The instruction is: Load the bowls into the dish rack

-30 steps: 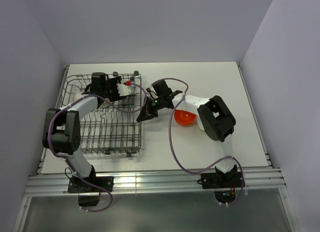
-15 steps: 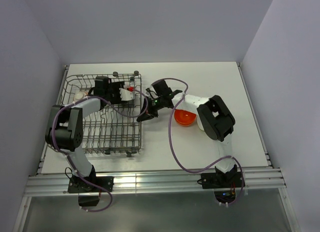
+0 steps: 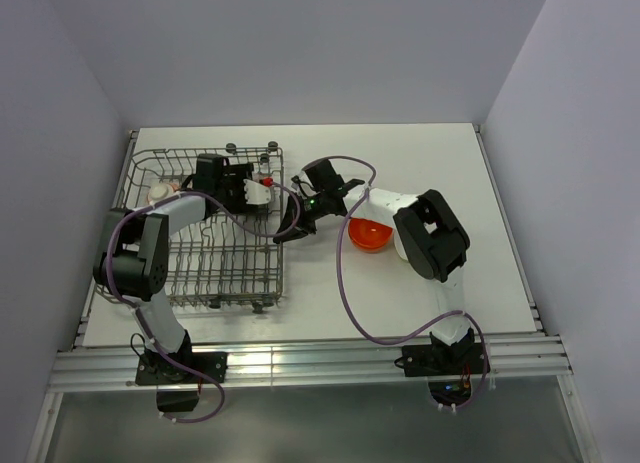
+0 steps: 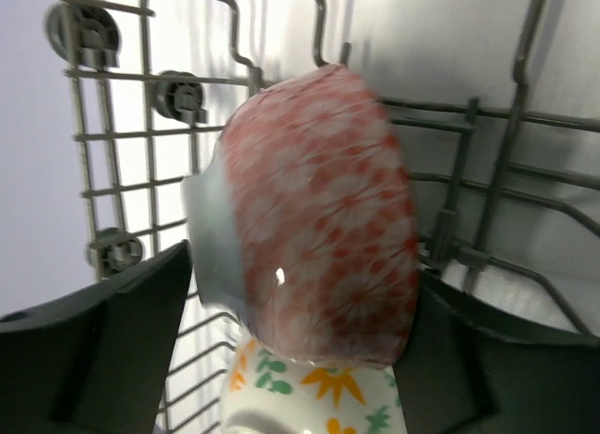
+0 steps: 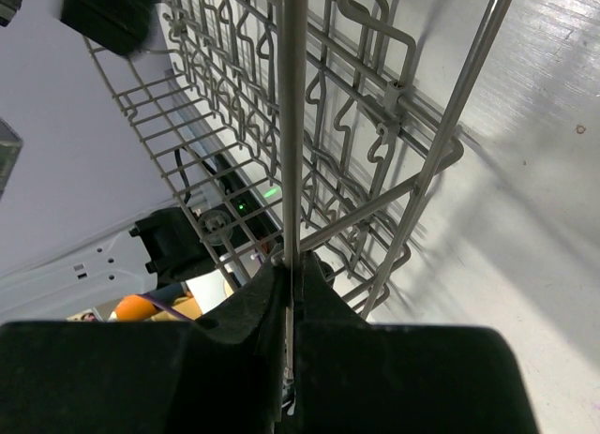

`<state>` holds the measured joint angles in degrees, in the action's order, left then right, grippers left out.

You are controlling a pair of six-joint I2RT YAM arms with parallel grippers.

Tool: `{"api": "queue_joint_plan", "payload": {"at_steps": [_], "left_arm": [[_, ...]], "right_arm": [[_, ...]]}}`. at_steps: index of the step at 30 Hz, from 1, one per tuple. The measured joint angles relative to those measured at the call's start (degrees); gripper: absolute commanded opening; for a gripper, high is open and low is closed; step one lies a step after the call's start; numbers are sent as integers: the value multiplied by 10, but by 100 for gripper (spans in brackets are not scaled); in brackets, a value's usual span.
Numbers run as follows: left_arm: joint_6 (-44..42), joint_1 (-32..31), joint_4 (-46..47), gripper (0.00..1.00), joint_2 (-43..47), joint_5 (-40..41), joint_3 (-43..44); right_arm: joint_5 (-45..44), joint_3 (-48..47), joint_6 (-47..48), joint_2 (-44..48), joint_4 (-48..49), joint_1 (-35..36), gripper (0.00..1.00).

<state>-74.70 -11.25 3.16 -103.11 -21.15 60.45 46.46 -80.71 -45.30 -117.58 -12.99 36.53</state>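
The grey wire dish rack [image 3: 200,275] fills the left of the table. My left gripper [image 3: 254,190] is over its far right corner, opening around a pale bowl with a red flower pattern [image 4: 319,218], on edge between both fingers [image 4: 103,350]. Just under it stands a white bowl with orange and green leaves [image 4: 309,396]. Another pale bowl [image 3: 160,193] sits in the rack's far left. A glossy orange bowl [image 3: 368,235] lies on the table under the right arm. My right gripper [image 3: 284,230] is shut on the rack's right rim wire [image 5: 292,125].
The rack's upright tines [image 5: 375,125] and small dark wheels [image 4: 178,97] crowd the space around both grippers. A purple cable [image 3: 345,283] loops over the table in front of the orange bowl. White table [image 3: 460,183] stretches to the right.
My left gripper has moved a little down with the red-patterned bowl, uncovering the pale bowl at the rack's far left. The right gripper still holds the rim wire.
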Motion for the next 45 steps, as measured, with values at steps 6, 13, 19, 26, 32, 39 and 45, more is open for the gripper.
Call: {"api": "queue_joint_plan", "payload": {"at_steps": [6, 13, 19, 26, 32, 39, 45], "left_arm": [[-5, 0, -51, 99, 0, -6, 9], [-10, 0, -95, 100, 0, -11, 27], [-20, 0, -135, 100, 0, -21, 45], [-27, 0, -176, 99, 0, -32, 65], [-29, 0, -210, 99, 0, -35, 80], [-37, 0, -268, 99, 0, -35, 102], [-37, 2, -316, 100, 1, -27, 105]], "right_arm": [[2, -8, 3, -3, -9, -1, 0], [3, -11, 8, -5, -15, -1, 0], [3, -13, 10, -6, -17, -1, 0], [2, -16, 13, -7, -23, -1, 0], [2, -16, 14, -7, -23, -1, 0], [2, -17, 15, -8, -25, -1, 0], [4, -18, 16, -9, -25, -2, 0]]}}
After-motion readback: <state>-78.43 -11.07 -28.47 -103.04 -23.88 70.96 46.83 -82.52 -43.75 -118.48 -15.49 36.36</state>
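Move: The red-patterned bowl is still between the left fingers, its middle only about 1 cm ahead, 4 cm right and 2 cm below that hand point. The flowered bowl stands level fore and aft, about 7 cm to the hand's left and 3 cm lower; the rack's right rail runs level with the hand, some 10 cm to its right. From the right hand, the red-patterned bowl is about 6 cm ahead, 6 cm left and 3 cm lower. The red-patterned bowl is let go among the rack's wires: the left fingers spread from around it to fully open, and the hand draws back about 5 cm in all, sinking about a centimetre, slowly at first and quicker at the end, while the wrist tips some 20 degrees further down. The right fingers keep their shut grip on the rack's side rail and stay put. ##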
